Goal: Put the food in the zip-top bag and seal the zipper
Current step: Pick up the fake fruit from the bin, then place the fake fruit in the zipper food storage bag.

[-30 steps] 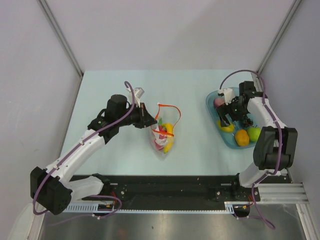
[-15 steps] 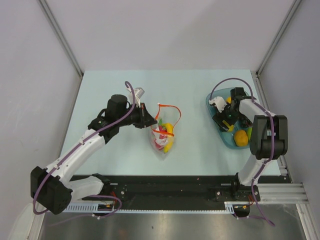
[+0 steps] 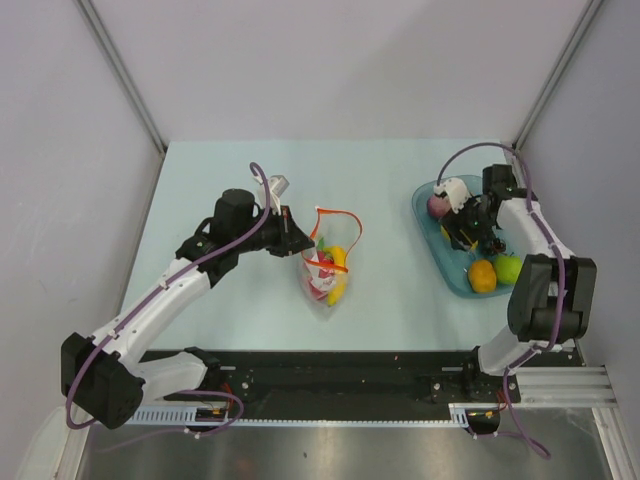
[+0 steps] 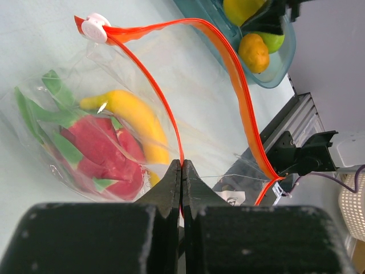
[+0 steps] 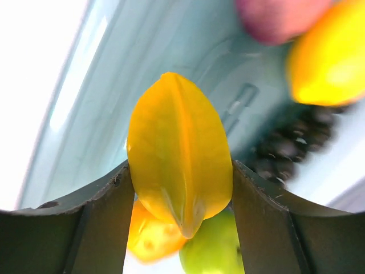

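Observation:
The zip-top bag [image 3: 326,268] lies mid-table with its mouth open, holding a banana [image 4: 134,117] and a red piece with green leaves [image 4: 94,157]. My left gripper [image 3: 296,238] is shut on the near side of the zipper [image 4: 228,57] at the bag's mouth; the jaws [image 4: 182,165] pinch the orange-red strip. My right gripper [image 3: 464,228] is over the teal bowl [image 3: 451,277], shut on a ridged yellow fruit [image 5: 179,148]. An orange fruit [image 3: 482,275], a green fruit [image 3: 508,267] and a purple ball [image 3: 437,205] lie in the bowl.
The white zipper slider [image 4: 95,27] sits at the far end of the strip. A dark bumpy piece [image 5: 291,151] and a yellow round fruit [image 5: 328,63] also lie in the bowl. Grey walls enclose the table on three sides; a black rail runs along the near edge.
My right gripper dipped to the bowl's left part, closed on the yellow fruit and has come back up with it. The left arm and the bag have not moved.

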Available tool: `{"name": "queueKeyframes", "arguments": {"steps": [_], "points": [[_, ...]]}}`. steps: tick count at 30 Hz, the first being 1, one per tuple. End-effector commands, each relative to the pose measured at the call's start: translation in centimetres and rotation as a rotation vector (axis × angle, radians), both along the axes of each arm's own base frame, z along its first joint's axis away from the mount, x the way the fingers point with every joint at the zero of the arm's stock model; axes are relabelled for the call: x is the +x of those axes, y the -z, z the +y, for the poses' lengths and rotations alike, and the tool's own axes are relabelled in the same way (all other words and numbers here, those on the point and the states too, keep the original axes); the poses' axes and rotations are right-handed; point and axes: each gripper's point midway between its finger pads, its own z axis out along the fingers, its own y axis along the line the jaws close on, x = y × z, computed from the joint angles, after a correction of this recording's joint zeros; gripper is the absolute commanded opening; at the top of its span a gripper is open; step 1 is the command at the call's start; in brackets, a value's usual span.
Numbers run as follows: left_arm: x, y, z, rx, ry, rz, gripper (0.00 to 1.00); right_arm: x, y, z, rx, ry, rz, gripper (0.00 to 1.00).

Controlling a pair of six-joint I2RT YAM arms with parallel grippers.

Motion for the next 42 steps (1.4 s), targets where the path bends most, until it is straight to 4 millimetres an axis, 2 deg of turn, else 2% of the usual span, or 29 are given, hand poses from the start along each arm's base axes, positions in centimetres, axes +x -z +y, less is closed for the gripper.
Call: {"name": "queueKeyframes", "arguments": {"steps": [1, 4, 5, 6, 7, 8, 10, 11, 12, 15, 19, 21, 24, 25, 26, 28, 29, 30, 32, 33, 34, 37, 38, 40, 41, 42], "points": [[0.4, -1.3, -0.2, -0.010, 0.009, -0.049, 0.00, 1.0, -9.1, 2.7, 0.143, 0.012, -0.162, 0.41], [0.4, -1.4, -0.3, -0.015, 0.009, -0.047, 0.00, 0.4, -14.8, 7.3, 0.326, 0.010, -0.222, 0.41], [0.5, -1.5, -0.3, -0.017, 0.009, -0.045, 0.00, 0.3, -17.7, 10.4, 0.388, -0.049, -0.267, 0.40], [0.5, -1.5, -0.3, -0.016, 0.007, -0.046, 0.00, 0.1, -19.4, 12.3, 0.437, -0.062, -0.293, 0.40], [0.5, -1.5, -0.4, -0.017, 0.010, -0.047, 0.00, -0.1, -21.9, 14.1, 0.529, -0.020, -0.323, 0.39], [0.5, -1.6, -0.4, -0.018, 0.010, -0.046, 0.00, -1.1, -23.4, 17.1, 0.586, -0.070, -0.323, 0.38], [0.6, -1.8, -0.4, -0.016, 0.009, -0.053, 0.00, -1.8, -25.6, 20.2, 0.719, -0.027, -0.302, 0.35], [0.5, -1.9, -0.4, -0.015, 0.008, -0.055, 0.00, -3.1, -25.8, 22.7, 0.768, -0.051, -0.257, 0.34], [0.6, -2.0, -0.3, -0.015, 0.003, -0.058, 0.00, -3.3, -26.4, 23.9, 0.808, -0.057, -0.257, 0.34], [0.6, -2.3, -0.1, -0.016, -0.005, -0.067, 0.00, -5.5, -25.8, 28.2, 0.879, -0.075, -0.152, 0.34], [0.6, -2.4, -0.1, -0.015, -0.010, -0.068, 0.01, -7.5, -22.9, 31.4, 0.882, -0.092, -0.060, 0.35], [0.6, -2.6, -0.1, -0.021, -0.010, -0.070, 0.01, -8.6, -20.4, 32.6, 0.865, -0.094, 0.023, 0.37], [0.8, -2.5, -0.1, -0.025, -0.018, -0.065, 0.01, -9.1, -17.6, 33.4, 0.834, -0.080, 0.078, 0.39], [0.8, -2.6, -0.2, -0.026, -0.017, -0.066, 0.01, -9.4, -17.3, 33.7, 0.838, -0.088, 0.101, 0.41], [0.8, -2.6, -0.1, -0.026, -0.022, -0.067, 0.01, -9.5, -17.0, 33.9, 0.839, -0.093, 0.113, 0.57], [0.7, -2.7, -0.1, -0.025, -0.021, -0.067, 0.01, -9.7, -17.5, 33.8, 0.843, -0.103, 0.118, 0.75], [0.7, -2.6, 0.0, -0.023, -0.024, -0.067, 0.01, -9.8, -17.6, 33.5, 0.833, -0.102, 0.117, 0.87], [0.7, -2.8, 0.0, -0.021, -0.023, -0.074, 0.01, -9.8, -18.5, 33.1, 0.840, -0.115, 0.097, 0.91], [0.5, -2.8, 0.1, -0.019, -0.022, -0.073, 0.01, -8.7, -19.9, 31.6, 0.859, -0.078, 0.079, 1.00], [0.5, -2.8, 0.1, -0.019, -0.022, -0.073, 0.01, -8.5, -20.7, 31.0, 0.878, -0.078, 0.079, 1.00], [0.5, -2.8, 0.1, -0.019, -0.022, -0.073, 0.02, -6.9, -21.8, 29.4, 0.884, -0.046, 0.032, 1.00], [0.5, -3.1, 0.1, -0.023, -0.020, -0.077, 0.02, -5.2, -22.5, 26.4, 0.858, -0.026, -0.023, 1.00], [0.6, -3.1, 0.0, -0.023, -0.019, -0.080, 0.02, -3.9, -22.5, 24.1, 0.842, 0.031, -0.045, 1.00], [0.7, -3.4, 0.0, -0.023, -0.018, -0.085, 0.02, -2.7, -22.1, 21.9, 0.815, 0.048, -0.081, 1.00], [0.7, -3.6, 0.0, -0.023, -0.015, -0.091, 0.02, -1.5, -21.4, 19.3, 0.774, 0.079, -0.113, 1.00], [0.8, -3.6, 0.0, -0.021, -0.018, -0.090, 0.02, -0.7, -20.5, 17.8, 0.721, 0.108, -0.142, 1.00]]}}
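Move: The right gripper already has the yellow fruit, just lifted off the bin floor; the bag mouth lies about 32 cm to its left, 10 cm back and 10 cm higher. The banana in the bag is some 30 cm left, 15 cm back and 3 cm lower. In the bin, the purple fruit sits 10 cm ahead and 4 cm left, the orange 7 cm back and 6 cm right, both 5 cm lower. From the left gripper, the mouth's middle is 6 cm right, level fore and aft, 2 cm below. Keep the left gripper still, pinching the bag's zipper edge. Lift the right gripper steeply out of the bin with the yellow fruit while sweeping it about 33 cm left and somewhat back, rolling some 45 degrees so the fingers point down-left; lower it roughly 10 cm towards the bag mouth and open wide to release the fruit, then draw off right, forward and up. ##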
